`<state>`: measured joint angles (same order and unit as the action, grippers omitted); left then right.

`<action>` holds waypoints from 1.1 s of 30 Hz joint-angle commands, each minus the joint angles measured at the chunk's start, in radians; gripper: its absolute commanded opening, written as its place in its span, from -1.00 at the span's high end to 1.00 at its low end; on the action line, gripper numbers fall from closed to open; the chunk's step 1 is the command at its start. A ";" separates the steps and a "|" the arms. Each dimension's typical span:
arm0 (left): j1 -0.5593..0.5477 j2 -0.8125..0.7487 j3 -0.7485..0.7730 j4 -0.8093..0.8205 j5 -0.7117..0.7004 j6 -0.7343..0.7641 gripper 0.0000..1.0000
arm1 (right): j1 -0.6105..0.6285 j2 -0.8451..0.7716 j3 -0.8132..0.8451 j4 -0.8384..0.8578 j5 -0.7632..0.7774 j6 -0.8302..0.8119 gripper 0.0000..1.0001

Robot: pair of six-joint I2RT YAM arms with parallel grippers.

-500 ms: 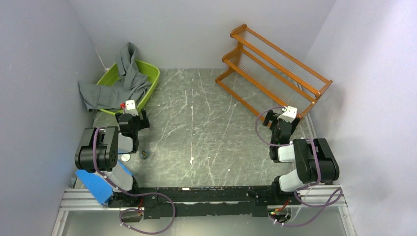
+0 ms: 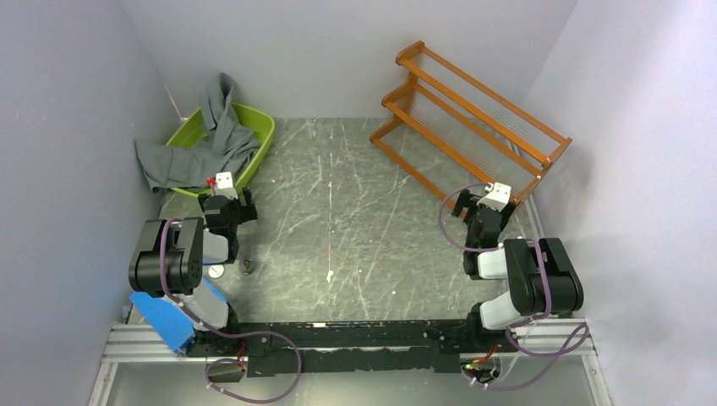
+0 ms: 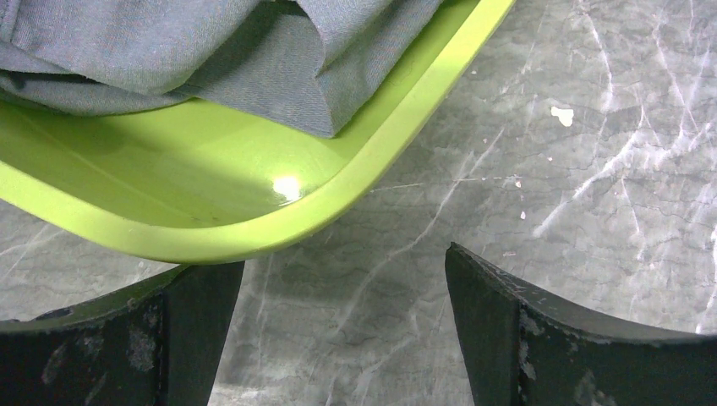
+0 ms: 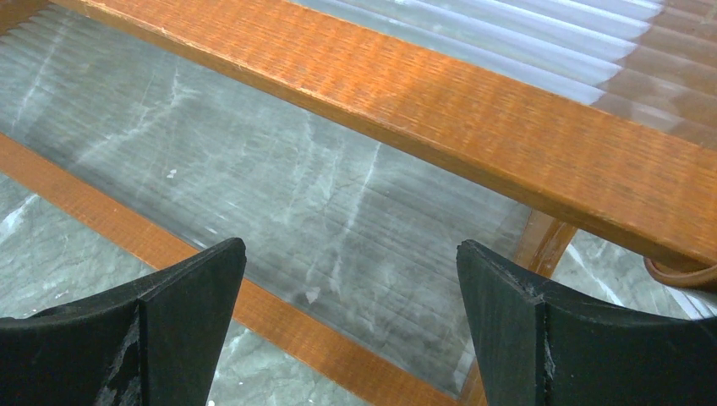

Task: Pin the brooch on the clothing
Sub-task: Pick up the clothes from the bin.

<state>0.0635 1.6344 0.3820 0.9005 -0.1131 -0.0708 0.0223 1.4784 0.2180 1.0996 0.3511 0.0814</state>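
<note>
The clothing (image 2: 216, 139), a dark-grey shirt, lies crumpled in and over a lime-green tray (image 2: 261, 135) at the back left, with part of it spilling onto the table. In the left wrist view the clothing (image 3: 254, 51) covers only part of the tray (image 3: 254, 237). A small dark round piece, seemingly the brooch (image 2: 248, 267), lies on the table near the left arm. My left gripper (image 2: 227, 198) hovers open just in front of the tray's near corner. Its wrist view shows the left gripper (image 3: 342, 262) holding nothing. My right gripper (image 2: 484, 203) is open and empty beside the rack, and so is the right gripper (image 4: 350, 247) in its wrist view.
An orange wooden rack (image 2: 473, 118) with slatted shelves stands at the back right, and the rack's rails (image 4: 507, 118) cross right in front of the right fingers. A small white disc (image 2: 217, 271) lies beside the brooch. A white fleck (image 2: 329, 276) marks the marbled tabletop.
</note>
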 commanded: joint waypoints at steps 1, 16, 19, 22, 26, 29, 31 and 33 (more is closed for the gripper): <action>0.002 -0.001 0.021 0.039 0.006 0.009 -0.89 | 0.004 0.002 0.023 0.041 0.003 -0.008 -1.00; -0.027 -0.168 0.011 -0.087 0.020 0.040 -0.89 | 0.079 -0.342 0.138 -0.371 -0.062 0.064 -1.00; -0.031 -0.359 0.094 -0.413 0.002 -0.063 -0.89 | 0.084 -0.324 0.275 -0.650 -0.148 0.119 -1.00; -0.031 -0.497 0.173 -0.655 0.043 -0.135 -0.89 | 0.082 -0.316 0.340 -0.724 -0.244 0.153 -1.00; -0.031 -0.605 0.230 -0.846 0.031 -0.308 -0.89 | 0.083 -0.358 0.342 -0.744 -0.277 0.223 -1.00; -0.032 -0.656 0.278 -1.036 -0.059 -0.508 -0.89 | 0.080 -0.377 0.359 -0.819 -0.192 0.313 -1.00; -0.031 -0.676 0.320 -1.194 -0.145 -0.609 -0.89 | 0.078 -0.382 0.377 -0.867 -0.162 0.354 -1.00; -0.031 -0.689 0.358 -1.333 -0.181 -0.657 -0.89 | 0.077 -0.393 0.397 -0.898 -0.211 0.330 -1.00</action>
<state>0.0319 0.9714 0.6651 -0.0654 -0.1703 -0.5083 0.1036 1.1210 0.5438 0.2905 0.1478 0.3508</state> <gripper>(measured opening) 0.943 0.997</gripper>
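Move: The clothing lies heaped in the green bin about 13 cm ahead of the left hand and 5 cm to its left, roughly level with it; the bin's middle is some 12 cm ahead and 1 cm left. The brooch is about 16 cm behind that hand and 5 cm right, the white disc 17 cm behind and 2 cm left. From the right hand, the clothing is roughly 66 cm left and 14 cm ahead, and the wooden rack's middle some 14 cm ahead and 2 cm left. Upward first, about 15 cm and quickly, the left hand clears the bin's near rim with open, empty fingers, then eases back some 4 cm away from the clothing as its left side rolls down roughly 20 degrees. The right hand, also open, rises about 10 cm and swings nearly 8 cm left in front of the rack, turning counter-clockwise with its left side lifting, then sinks a little. ##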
